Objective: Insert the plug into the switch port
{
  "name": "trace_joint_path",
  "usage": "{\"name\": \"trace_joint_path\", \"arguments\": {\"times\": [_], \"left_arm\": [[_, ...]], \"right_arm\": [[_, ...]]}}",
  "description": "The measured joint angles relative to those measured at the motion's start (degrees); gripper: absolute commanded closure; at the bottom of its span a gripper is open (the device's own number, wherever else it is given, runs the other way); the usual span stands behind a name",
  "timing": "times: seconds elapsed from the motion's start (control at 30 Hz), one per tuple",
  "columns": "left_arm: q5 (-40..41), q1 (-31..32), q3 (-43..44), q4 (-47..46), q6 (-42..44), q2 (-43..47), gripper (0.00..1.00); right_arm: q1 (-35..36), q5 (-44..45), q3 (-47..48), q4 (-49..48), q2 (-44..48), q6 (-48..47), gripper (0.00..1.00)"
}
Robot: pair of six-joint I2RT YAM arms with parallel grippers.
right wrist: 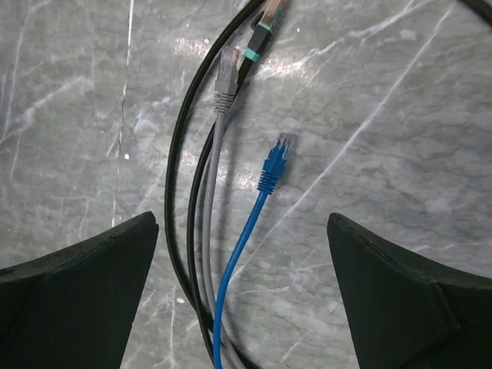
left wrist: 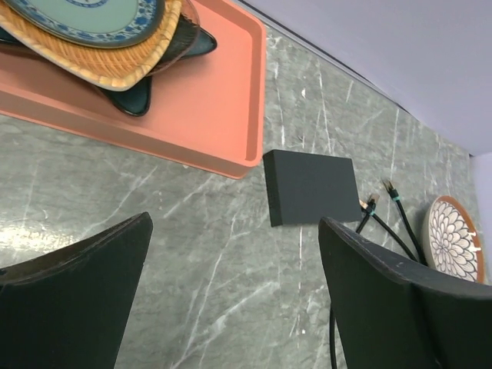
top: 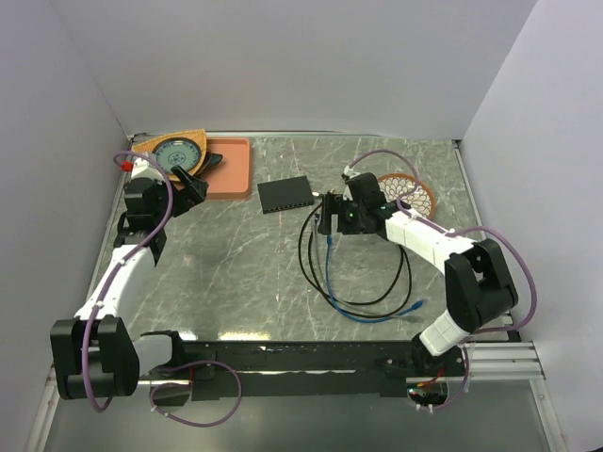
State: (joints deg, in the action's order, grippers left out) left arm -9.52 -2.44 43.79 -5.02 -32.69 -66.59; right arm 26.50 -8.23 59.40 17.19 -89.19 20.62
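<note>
The flat matte-black switch box [top: 286,194] lies at the table's middle back; it also shows in the left wrist view [left wrist: 311,187]. Its ports show along its front edge in the top external view. Several cables lie coiled right of centre. In the right wrist view a blue plug [right wrist: 273,165], a grey plug [right wrist: 227,73] and a black teal-banded plug [right wrist: 264,27] lie loose on the marble. My right gripper [top: 327,215] hovers over these plugs, open and empty [right wrist: 242,223], just right of the box. My left gripper [top: 193,184] is open and empty [left wrist: 234,231], left of the box by the tray.
An orange tray [top: 231,168] with stacked plates [top: 177,153] sits at the back left, its rim [left wrist: 223,157] close to the box. A patterned round plate [top: 410,193] lies at the back right, behind the right arm. White walls enclose the table.
</note>
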Motion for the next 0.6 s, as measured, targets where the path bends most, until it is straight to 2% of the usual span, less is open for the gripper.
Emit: {"name": "trace_joint_path", "arguments": {"times": [0.07, 0.17, 0.2, 0.37, 0.6], "left_arm": [[-0.7, 0.0, -0.2, -0.33, -0.2, 0.0, 0.04], [-1.2, 0.0, -0.15, -0.35, -0.94, -0.55, 0.04], [-1.25, 0.0, -0.04, -0.26, -1.18, -1.11, 0.04], [-1.92, 0.0, 0.15, 0.37, -2.47, -4.83, 0.04], [-3.8, 0.0, 0.15, 0.39, -3.87, -6.51, 0.04]], "right_arm": [[0.13, -0.57, 0.35, -0.02, -1.33, 0.52, 0.05], [0.37, -1.53, 0.72, -0.17, -3.3, 1.33, 0.2], [0.42, -1.84, 0.74, -0.17, -3.98, 1.7, 0.29], [0.66, -2.91, 1.16, 0.46, -7.74, 3.17, 0.38], [0.76, -3.98, 1.27, 0.94, -10.49, 4.5, 0.64]]}}
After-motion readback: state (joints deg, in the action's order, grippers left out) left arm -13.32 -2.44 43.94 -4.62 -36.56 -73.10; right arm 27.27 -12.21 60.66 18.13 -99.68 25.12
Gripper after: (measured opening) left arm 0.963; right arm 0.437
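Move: The blue plug lies almost straight below the right hand, some 9 cm down, with about no offset ahead or sideways. The grey plug beside it is roughly 3 cm ahead and 3 cm to the left of the right hand, and the switch some 12 cm ahead and 12 cm to its left. From the left hand the blue plug is about 31 cm to the right, 5 cm back and 19 cm down. The blue plug is neared from above: the right hand sinks about 6 cm towards it, easing slightly back and left while its fingers tip some 10 degrees further down and close from wide open to a bit under half, with no touch to be seen. Meanwhile the empty left hand lowers by about 4 cm, drifting a little to the right, tilts slightly down and stays open. ##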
